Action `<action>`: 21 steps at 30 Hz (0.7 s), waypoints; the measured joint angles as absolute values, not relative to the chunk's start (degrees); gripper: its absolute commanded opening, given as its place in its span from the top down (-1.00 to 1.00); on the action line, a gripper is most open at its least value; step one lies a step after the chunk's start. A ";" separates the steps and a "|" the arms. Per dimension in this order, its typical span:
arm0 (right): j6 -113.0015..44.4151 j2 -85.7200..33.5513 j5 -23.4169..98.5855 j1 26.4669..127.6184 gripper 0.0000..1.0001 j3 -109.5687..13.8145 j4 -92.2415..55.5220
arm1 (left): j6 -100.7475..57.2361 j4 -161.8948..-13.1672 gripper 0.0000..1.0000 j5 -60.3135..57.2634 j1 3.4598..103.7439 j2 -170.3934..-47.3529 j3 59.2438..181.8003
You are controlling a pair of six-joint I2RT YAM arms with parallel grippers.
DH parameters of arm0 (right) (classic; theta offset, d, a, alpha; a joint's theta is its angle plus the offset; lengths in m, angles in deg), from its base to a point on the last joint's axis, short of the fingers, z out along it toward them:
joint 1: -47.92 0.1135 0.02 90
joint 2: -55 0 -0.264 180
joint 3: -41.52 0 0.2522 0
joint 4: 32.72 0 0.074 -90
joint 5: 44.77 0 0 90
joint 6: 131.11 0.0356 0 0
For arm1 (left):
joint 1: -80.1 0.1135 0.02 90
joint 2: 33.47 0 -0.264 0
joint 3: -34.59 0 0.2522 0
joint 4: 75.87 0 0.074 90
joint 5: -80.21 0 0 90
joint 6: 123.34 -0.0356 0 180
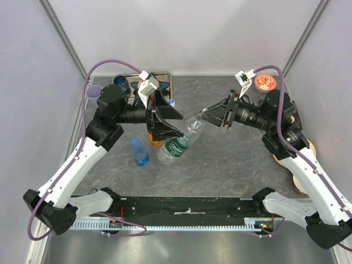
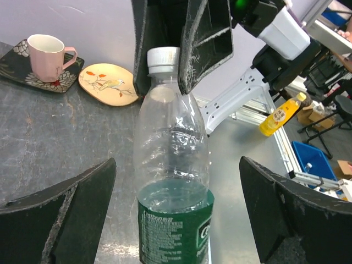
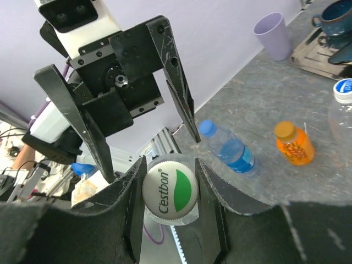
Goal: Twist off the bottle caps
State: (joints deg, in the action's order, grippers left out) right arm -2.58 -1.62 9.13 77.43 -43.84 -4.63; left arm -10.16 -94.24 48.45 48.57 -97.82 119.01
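A clear bottle with a green label (image 1: 177, 146) hangs tilted over the middle of the table. Its white-and-green cap (image 3: 169, 190) points at my right gripper (image 3: 169, 181), which is shut on the cap; the cap (image 2: 163, 57) shows between the right fingers (image 2: 206, 44). My left gripper (image 2: 177, 165) is open, its jaws wide on both sides of the bottle body (image 2: 173, 143) and not touching it. A small blue bottle with a blue cap (image 3: 207, 128) and an orange bottle with an orange cap (image 3: 285, 130) stand on the table. A white-and-blue cap (image 3: 344, 88) tops a clear bottle beside the metal tray.
A metal tray (image 1: 165, 77) with a dark blue cup (image 1: 121, 83) sits at the back, a purple cup (image 1: 95, 92) left of it. A red-patterned dish (image 1: 265, 82) is at the back right. A pink cup on a dark saucer (image 2: 47, 55) and a yellow plate (image 2: 107, 82) lie on the right side.
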 measured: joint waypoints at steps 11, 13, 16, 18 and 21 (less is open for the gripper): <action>-0.36 -6.30 5.65 77.43 1.00 -44.73 -8.19 | -16.04 -98.43 -0.86 48.36 43.68 -102.09 119.01; -0.38 -6.48 5.57 77.43 1.00 -44.93 -8.17 | -17.00 -99.57 -0.78 47.93 42.54 -102.57 119.01; -0.42 -6.61 5.57 77.46 1.00 -45.47 -8.21 | -18.33 -100.88 -0.64 47.23 41.51 -102.76 119.01; -0.44 -6.61 5.52 77.61 1.00 -45.65 -8.23 | -19.01 -101.12 -0.58 47.07 41.34 -102.76 119.01; -0.44 -6.61 5.54 77.78 1.00 -45.67 -8.30 | -19.60 -101.62 -0.49 46.72 41.34 -102.76 119.01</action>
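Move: The green-labelled bottle's middle lies about 3 cm to the right of the left hand, 3 cm back and 7 cm lower. Its cap, already pinched by the right hand, is roughly 9 cm to the left hand's right and 1 cm farther out, at nearly the same height. Far below, the orange bottle stands some 10 cm ahead and 9 cm left, the blue bottle about 3 cm ahead and 16 cm left. From the right hand, the green bottle's middle is around 6 cm left, 4 cm back and 7 cm down. Down about 5 cm and some 3 cm to the right, the left hand sinks over the slanting green-labelled bottle, open fingers either side of its clear body above the label, then begins to close as it settles, still well short of shut. The right hand keeps its pinch on the cap and carries the bottle about 2 cm left towards the left hand, then holds. ##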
